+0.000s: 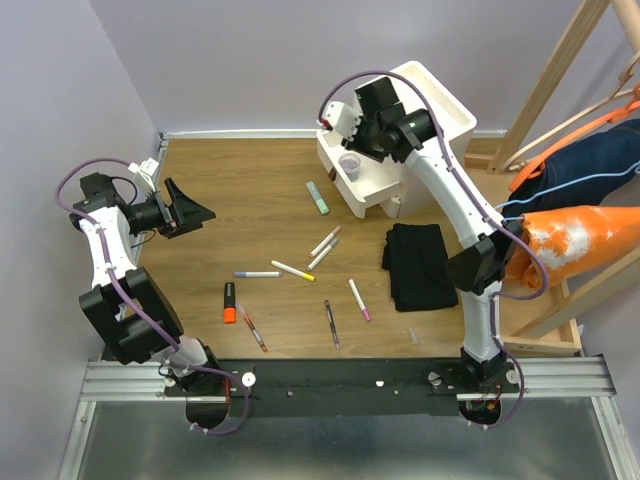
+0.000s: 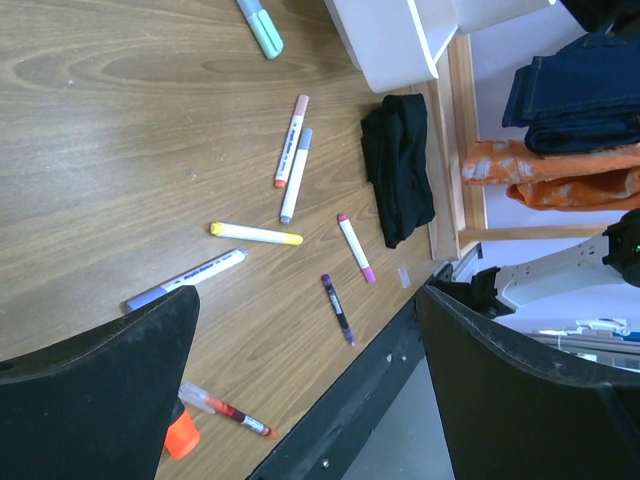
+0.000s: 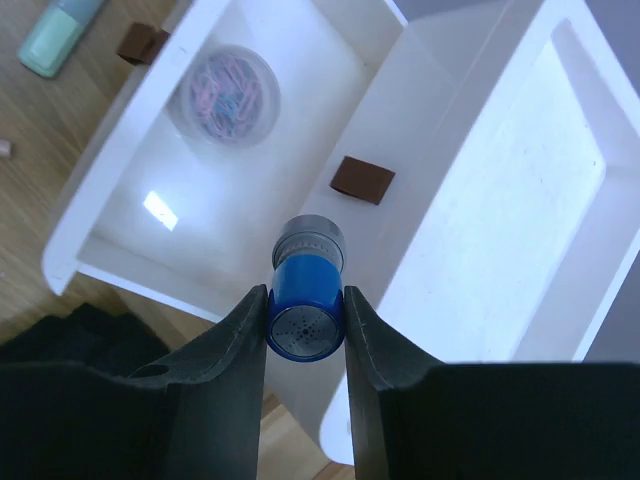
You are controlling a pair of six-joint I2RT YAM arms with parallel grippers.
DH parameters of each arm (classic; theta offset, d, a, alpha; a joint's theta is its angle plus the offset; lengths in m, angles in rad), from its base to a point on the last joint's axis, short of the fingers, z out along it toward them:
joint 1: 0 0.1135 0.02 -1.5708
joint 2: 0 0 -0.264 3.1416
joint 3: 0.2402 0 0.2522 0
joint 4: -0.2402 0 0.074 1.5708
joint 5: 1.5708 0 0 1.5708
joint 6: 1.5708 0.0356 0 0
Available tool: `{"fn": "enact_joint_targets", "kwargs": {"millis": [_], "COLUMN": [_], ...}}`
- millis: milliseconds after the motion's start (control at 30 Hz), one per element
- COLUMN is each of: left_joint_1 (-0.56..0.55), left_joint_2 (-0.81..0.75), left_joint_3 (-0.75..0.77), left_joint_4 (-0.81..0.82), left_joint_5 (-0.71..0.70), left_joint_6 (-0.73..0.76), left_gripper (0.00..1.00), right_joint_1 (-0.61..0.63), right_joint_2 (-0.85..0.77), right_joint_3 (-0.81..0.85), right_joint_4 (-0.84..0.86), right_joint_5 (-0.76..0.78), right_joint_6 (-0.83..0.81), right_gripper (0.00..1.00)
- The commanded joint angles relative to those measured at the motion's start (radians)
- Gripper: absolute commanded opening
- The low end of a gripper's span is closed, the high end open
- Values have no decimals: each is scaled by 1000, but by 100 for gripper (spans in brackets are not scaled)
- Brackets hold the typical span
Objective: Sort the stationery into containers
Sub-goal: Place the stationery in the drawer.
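My right gripper point(image 3: 305, 322) is shut on a blue cylinder with a grey cap point(image 3: 307, 295), held upright over the white drawers point(image 3: 470, 230) of the cabinet point(image 1: 440, 100). The lower drawer point(image 1: 365, 185) holds a clear cup of paper clips point(image 3: 222, 92). My left gripper point(image 1: 190, 215) hangs open at the table's left, with nothing between its fingers point(image 2: 100, 400). Loose on the wood lie a pale-green highlighter point(image 1: 318, 198), an orange highlighter point(image 1: 229, 303), a yellow marker point(image 1: 292, 270), a pink-capped marker point(image 1: 359, 299), a purple pen point(image 1: 331, 322), a red pen point(image 1: 254, 329) and others.
A folded black cloth point(image 1: 418, 265) lies right of the pens, in front of the cabinet. A wooden rack point(image 1: 560, 80) with blue and orange clothes point(image 1: 590, 245) stands at the right edge. A black rail point(image 1: 330, 385) runs along the near edge.
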Motion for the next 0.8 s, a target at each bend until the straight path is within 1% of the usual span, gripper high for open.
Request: {"fn": "enact_joint_targets", "kwargs": {"millis": [0, 200, 333, 400, 500, 533, 600, 633, 667, 733, 767], "left_joint_1": [0, 2, 0, 0, -6, -12, -24, -44, -52, -67, -72], "left_joint_2": [-27, -27, -27, -18, 17, 26, 51, 59, 77, 99, 129], "left_joint_3": [-22, -23, -33, -31, -8, 4, 46, 59, 87, 118, 163], "left_joint_4": [32, 31, 38, 40, 29, 11, -15, -47, -61, -86, -96], "left_joint_5": [-41, -73, -81, -72, -91, -110, -157, -211, -229, -263, -269], "left_joint_6": [-13, -11, -11, -11, -13, -11, 4, 13, 36, 49, 58], "left_gripper": [99, 99, 99, 99, 99, 99, 99, 99, 99, 99, 99], "right_joint_1": [-54, -71, -73, -71, -73, -73, -73, -73, -73, -74, -74], "right_joint_2": [46, 78, 94, 91, 86, 84, 81, 74, 68, 61, 51], "right_joint_3": [-18, -56, -77, -117, -149, -145, -127, -108, -96, -62, -44], "right_joint_4": [6, 2, -6, 19, 58, 59, 63, 68, 69, 54, 52], "right_joint_5": [-80, -144, -144, -135, -114, -115, -130, -135, -146, -204, -219], "right_joint_6": [-29, -26, -14, -9, 8, 12, 26, 58, 74, 113, 130], "right_gripper": [1, 1, 1, 1, 13, 28, 44, 59, 62, 66, 67]}}
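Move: The blue bottle is already in the right fingers; the free spot in the open drawer where it is to go lies about 14 cm below that hand, some 2 cm ahead and 2 cm to its right. The cup of paper clips, also in the drawer, is 6 cm ahead and 4 cm left, equally low. The green marker lies on the table 12 cm left, 1 cm back and 24 cm down. From the left hand the spot is roughly 15 cm ahead, 35 cm right and 9 cm lower. Held grey end foremost, the blue bottle is carried by the right hand a short way to the right and forward, then about 9 cm down into the open drawer beside the paper-clip cup, the fingers tipping some 10 degrees more downward. At the bottom they open part way and let go of it. The left hand, open and empty, sinks nearly 3 cm. ##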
